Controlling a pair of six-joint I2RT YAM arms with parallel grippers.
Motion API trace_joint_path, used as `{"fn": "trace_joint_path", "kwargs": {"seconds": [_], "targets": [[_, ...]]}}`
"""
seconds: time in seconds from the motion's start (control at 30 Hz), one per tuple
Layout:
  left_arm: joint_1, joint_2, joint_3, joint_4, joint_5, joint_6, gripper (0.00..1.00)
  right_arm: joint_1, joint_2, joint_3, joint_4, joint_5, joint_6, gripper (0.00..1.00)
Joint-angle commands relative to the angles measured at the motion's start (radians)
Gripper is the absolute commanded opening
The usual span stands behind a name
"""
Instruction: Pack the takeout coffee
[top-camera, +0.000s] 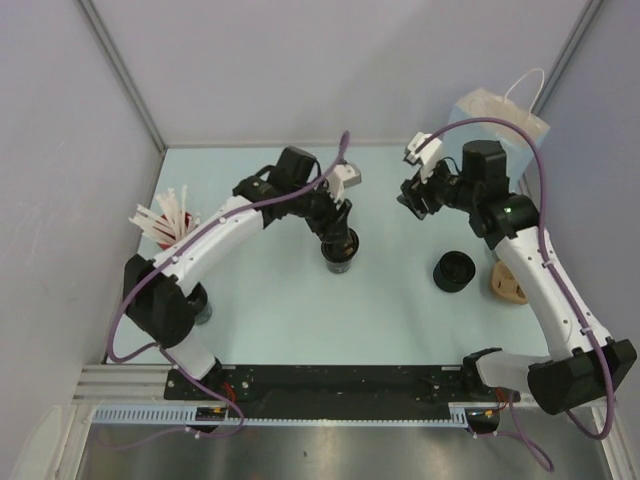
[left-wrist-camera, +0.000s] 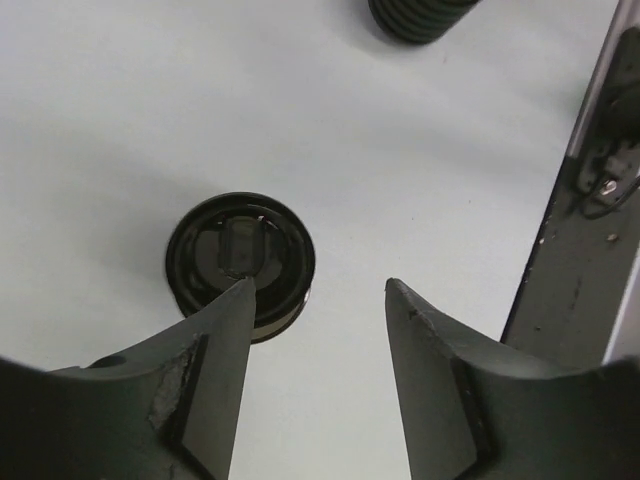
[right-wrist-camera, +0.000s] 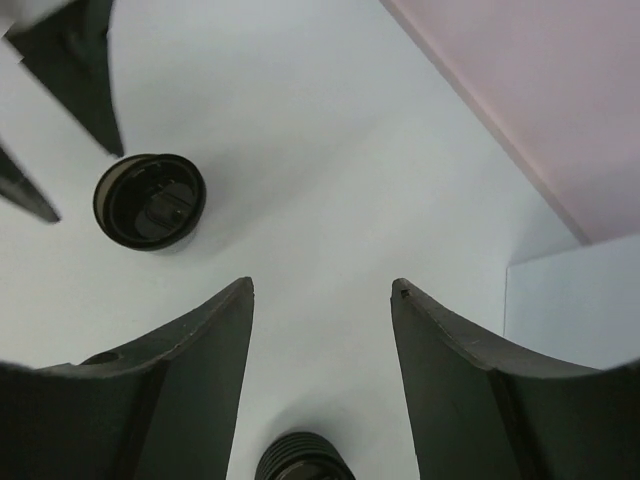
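Observation:
The takeout coffee (top-camera: 340, 250) is a short greyish cup with a round black sip lid, standing upright at mid-table. My left gripper (top-camera: 337, 222) hovers just above it and is open. In the left wrist view the lidded cup (left-wrist-camera: 240, 262) lies beside and partly under the left fingertip (left-wrist-camera: 235, 300), not between the jaws, and my left gripper (left-wrist-camera: 315, 290) holds nothing. My right gripper (top-camera: 413, 200) hangs open and empty to the right of the cup. The right wrist view shows my right gripper (right-wrist-camera: 322, 288) over bare table, with the cup (right-wrist-camera: 150, 200) at upper left.
A black ribbed cup (top-camera: 455, 272) stands right of centre, beside the brown pulp carrier (top-camera: 508, 282). The pale-blue paper bag (top-camera: 500, 120) stands at the back right corner. A red cup of white straws (top-camera: 172, 222) is at the left. Walls enclose the table.

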Motion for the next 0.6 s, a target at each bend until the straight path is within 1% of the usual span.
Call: {"fn": "trace_joint_path", "kwargs": {"seconds": [0.0,0.03,0.17,0.23,0.27,0.37,0.57], "targets": [[-0.121,-0.001,-0.051,0.020,-0.202,0.083,0.61,-0.122,-0.027,0.005,-0.033,-0.146,0.077,0.63],[-0.133,0.008,-0.048,0.021,-0.242,0.072,0.61,-0.145,-0.030,0.005,-0.050,-0.154,0.086,0.63],[-0.167,0.085,0.004,0.006,-0.290,0.005,0.63,-0.174,-0.045,0.001,-0.067,-0.145,0.118,0.64],[-0.185,0.102,0.024,0.006,-0.325,-0.032,0.63,-0.180,-0.066,-0.019,-0.049,-0.136,0.149,0.64],[-0.196,0.108,0.027,0.007,-0.381,-0.035,0.63,-0.184,-0.074,-0.027,-0.044,-0.134,0.154,0.64],[-0.239,0.129,0.037,0.007,-0.484,-0.041,0.63,-0.185,-0.105,-0.060,-0.019,-0.137,0.171,0.65],[-0.270,0.160,0.037,0.035,-0.570,-0.060,0.62,-0.199,-0.119,-0.097,-0.002,-0.159,0.180,0.65]]}}
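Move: The cup with its black lid set on top stands close under my left hand: the lid is some 4 cm ahead, 3 cm to the right and about 8 cm below. Around it, the stack of black lids is about 30 cm to my left hand's right and nearly level, and the red straw cup some 33 cm to its left and 5 cm ahead. From my right hand the cup's lid lies about 16 cm left, level ahead, some 17 cm down. I drop my open left hand about 8 cm beside the near side of the lidded cup, sliding some 3 cm right and briefly back on the way, while its fingers tip about 20 degrees steeper down; one finger ends over or close by the lid's rim, contact not clear. My right hand, open and empty, clears off about 5 cm to the right, then eases back a little. ##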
